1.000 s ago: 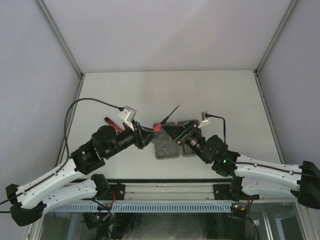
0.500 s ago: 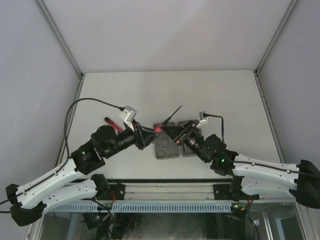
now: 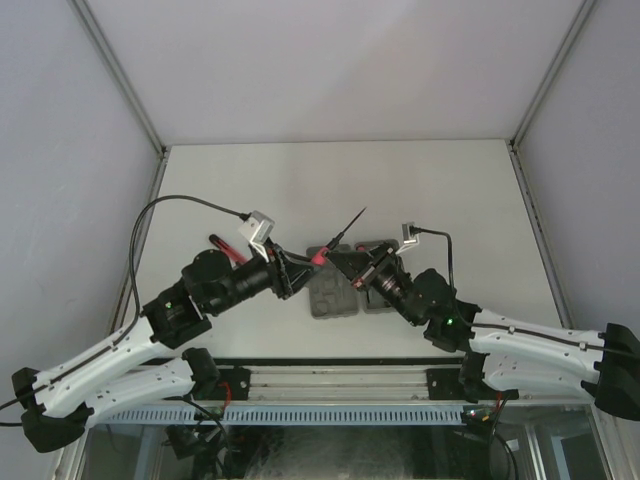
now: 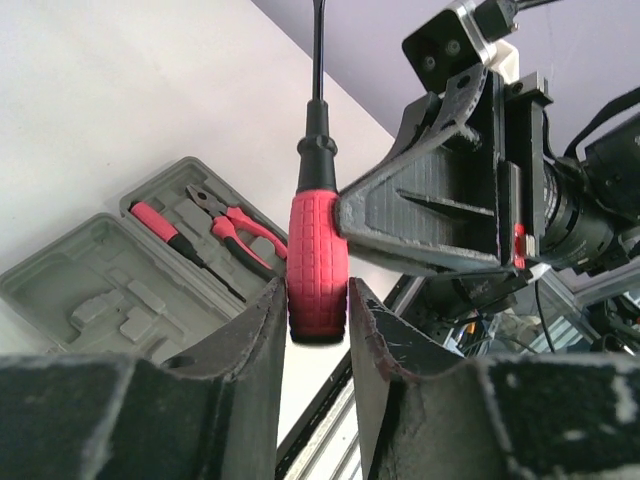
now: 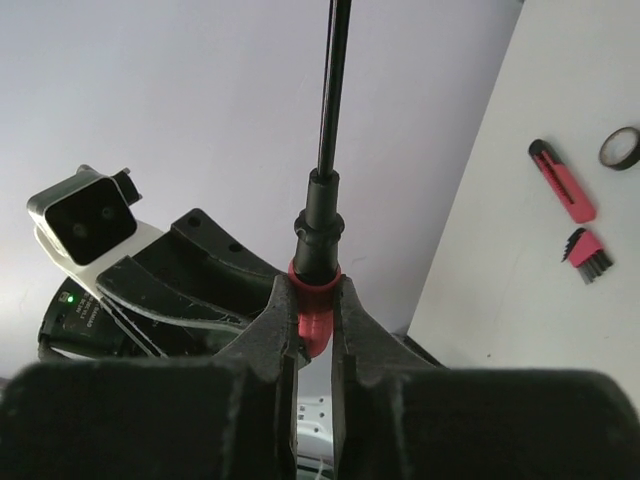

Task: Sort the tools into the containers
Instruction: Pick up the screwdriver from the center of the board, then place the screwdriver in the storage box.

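A screwdriver point(image 3: 338, 237) with a red handle point(image 4: 318, 262) and a thin black shaft hangs in the air over the grey containers point(image 3: 331, 296). Both grippers hold it. My left gripper point(image 4: 318, 300) has its fingertips against the butt of the handle. My right gripper point(image 5: 315, 300) is shut on the handle's red end just below the black collar point(image 5: 318, 235). In the left wrist view the containers point(image 4: 95, 290) lie open on the table, with pliers point(image 4: 238, 225) and a red-handled screwdriver point(image 4: 172, 234) in the recesses of the far half.
On the white table in the right wrist view lie a red utility knife point(image 5: 562, 180), a dark ring point(image 5: 622, 148) and a small set of red-held keys point(image 5: 588, 250). A red tool point(image 3: 225, 246) lies just behind the left arm, by its wrist.
My right gripper has shut on the screwdriver's handle. The left gripper has stayed at the handle's butt, and the screwdriver has barely shifted.
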You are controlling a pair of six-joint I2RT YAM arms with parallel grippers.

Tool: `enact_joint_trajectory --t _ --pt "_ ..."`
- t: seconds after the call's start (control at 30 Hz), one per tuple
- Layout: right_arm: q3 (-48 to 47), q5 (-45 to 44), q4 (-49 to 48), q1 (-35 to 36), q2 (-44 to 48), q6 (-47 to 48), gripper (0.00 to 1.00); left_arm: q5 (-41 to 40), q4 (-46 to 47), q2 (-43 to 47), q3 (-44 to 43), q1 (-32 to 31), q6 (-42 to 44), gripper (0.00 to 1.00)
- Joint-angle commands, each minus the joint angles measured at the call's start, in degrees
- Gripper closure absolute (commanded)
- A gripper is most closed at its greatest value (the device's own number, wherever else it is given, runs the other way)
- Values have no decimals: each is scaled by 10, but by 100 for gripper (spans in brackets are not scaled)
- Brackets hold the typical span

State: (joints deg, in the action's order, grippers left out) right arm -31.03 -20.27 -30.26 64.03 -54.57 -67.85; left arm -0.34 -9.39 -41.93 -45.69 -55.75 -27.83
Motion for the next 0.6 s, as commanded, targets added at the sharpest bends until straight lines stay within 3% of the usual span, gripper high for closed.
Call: enact_joint_trajectory --t 0.0,0.2,0.33,0.57 --pt "-18 -30 28 -8 36 35 100 17 26 13 17 1 8 63" --pt "-18 -61 83 -13 72 70 100 13 21 17 17 1 10 48" --pt "-18 -89 144 -17 103 106 100 -2 11 18 14 1 7 46" --pt "-55 -106 375 -36 142 171 100 -38 -37 1 1 13 -4 43"
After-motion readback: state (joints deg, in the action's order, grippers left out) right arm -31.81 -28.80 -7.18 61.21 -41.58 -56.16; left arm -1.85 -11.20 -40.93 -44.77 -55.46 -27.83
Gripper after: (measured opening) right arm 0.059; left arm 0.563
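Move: My right hand already grips the screwdriver by the front of its handle. The open toolbox's right half is about 11 cm to that hand's right, 2 cm farther out and some 24 cm lower. The toolbox's left half is almost straight below it, roughly 1 cm out, and the pliers in the right half are about 13 cm right and 1 cm back. For my left hand, the handle is right at the fingertips, about 1 cm ahead and 2 cm right. With the screwdriver pinched tight in my right hand, I carry it off to the right, about 7 cm and gathering speed, away from my left fingers and towards the toolbox's right half. Near the end I also sink some 3 cm, fingertips dipping and swinging clockwise, about 20 degrees in all. My left hand stays nearly in place and opens wider, freeing the handle's butt end. ##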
